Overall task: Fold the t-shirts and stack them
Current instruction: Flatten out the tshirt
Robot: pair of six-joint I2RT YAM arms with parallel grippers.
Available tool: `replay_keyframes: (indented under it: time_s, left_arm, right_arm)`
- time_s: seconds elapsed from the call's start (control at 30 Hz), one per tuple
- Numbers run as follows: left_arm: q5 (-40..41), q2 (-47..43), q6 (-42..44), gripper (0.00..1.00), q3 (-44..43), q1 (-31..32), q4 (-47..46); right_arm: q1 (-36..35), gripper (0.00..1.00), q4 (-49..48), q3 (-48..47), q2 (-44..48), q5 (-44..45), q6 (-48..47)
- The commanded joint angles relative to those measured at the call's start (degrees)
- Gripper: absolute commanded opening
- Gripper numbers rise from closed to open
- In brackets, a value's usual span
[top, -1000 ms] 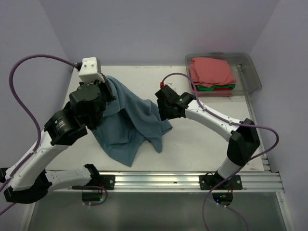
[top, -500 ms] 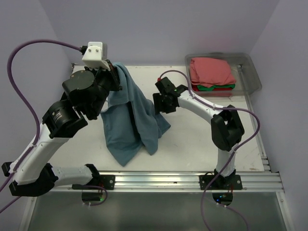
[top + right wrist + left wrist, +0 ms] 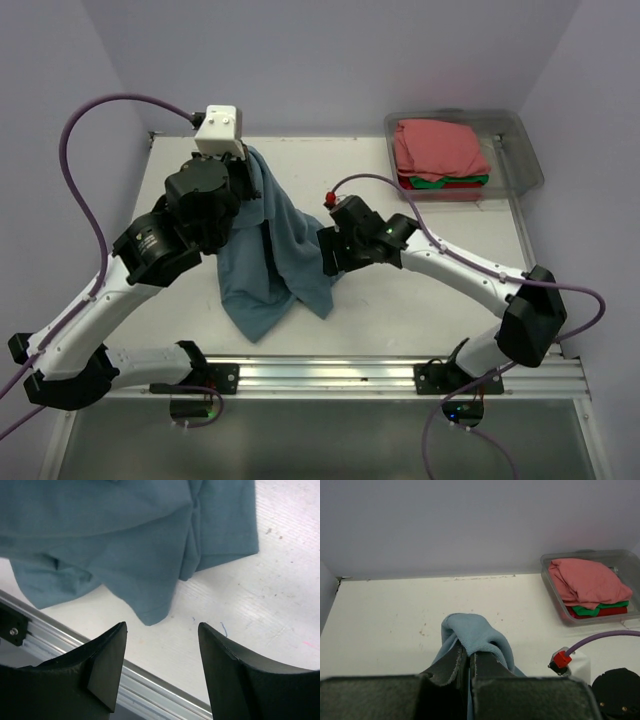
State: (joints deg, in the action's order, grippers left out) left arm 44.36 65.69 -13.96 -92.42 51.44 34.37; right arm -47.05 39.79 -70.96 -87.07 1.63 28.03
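Note:
A slate-blue t-shirt (image 3: 275, 250) hangs from my left gripper (image 3: 468, 652), which is shut on a bunched fold of it (image 3: 475, 632) high over the table's left middle. Its lower part drapes down and trails on the white table (image 3: 430, 300). My right gripper (image 3: 162, 627) stands open just to the shirt's right, nothing between its fingers; the shirt's hanging corner (image 3: 155, 612) lies just beyond the tips. A salmon-pink t-shirt (image 3: 438, 148) lies folded on top of a green one (image 3: 440, 182) and a red one (image 3: 455, 190) in the bin.
A clear plastic bin (image 3: 520, 150) holding the folded stack stands at the back right corner. An aluminium rail (image 3: 400, 375) runs along the table's near edge. Purple cables loop from both arms; walls close in the left, back and right.
My left gripper has moved right, shifting the blue shirt so it hangs narrower. The right arm swung toward the front, its gripper now beside the shirt's lower right edge.

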Motion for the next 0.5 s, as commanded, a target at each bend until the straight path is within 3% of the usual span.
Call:
replay_keyframes:
  time_s: [0.0,0.27,0.47]
  left_arm:
    - [1.96,-0.39,-0.55,0.0,0.22,-0.02,-5.36]
    - [2.57,-0.47,-0.2,0.0,-0.83,-0.02,-5.89]
    - [2.84,-1.35,-0.37,0.0,-0.83,-0.02,-5.63]
  right_arm:
    - [-3.3,0.63,-0.06,1.96,-0.03,1.1,1.85]
    - [-11.83,0.63,-4.9,0.65,-10.22,0.39,4.05]
    - [-13.07,0.63,-6.65,-0.14,-15.93,2.76,3.52]
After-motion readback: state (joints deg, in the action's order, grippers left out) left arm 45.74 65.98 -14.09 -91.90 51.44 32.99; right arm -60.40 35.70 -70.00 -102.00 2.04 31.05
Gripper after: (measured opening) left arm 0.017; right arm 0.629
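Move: The blue t-shirt's near hanging corner, the one on the right, lies about 9 cm back from the open right hand, some 2 cm to its left and 12 cm below. The shirt's other near corner is roughly 15 cm back and 17 cm left of that hand; the grey bin of folded shirts is some 27 cm ahead and 29 cm to its right. From the left hand, the aimed-at corner is about 13 cm back, 10 cm right and 43 cm down. Down, back and to the left, the right hand sinks about 9 cm towards the blue shirt's right-hand near corner, turning some 10 degrees counter-clockwise, its fingers staying open over the cloth. The left hand stays almost still, shut on the shirt's top and holding it high. Whether the right fingers reach the cloth can't be seen. ##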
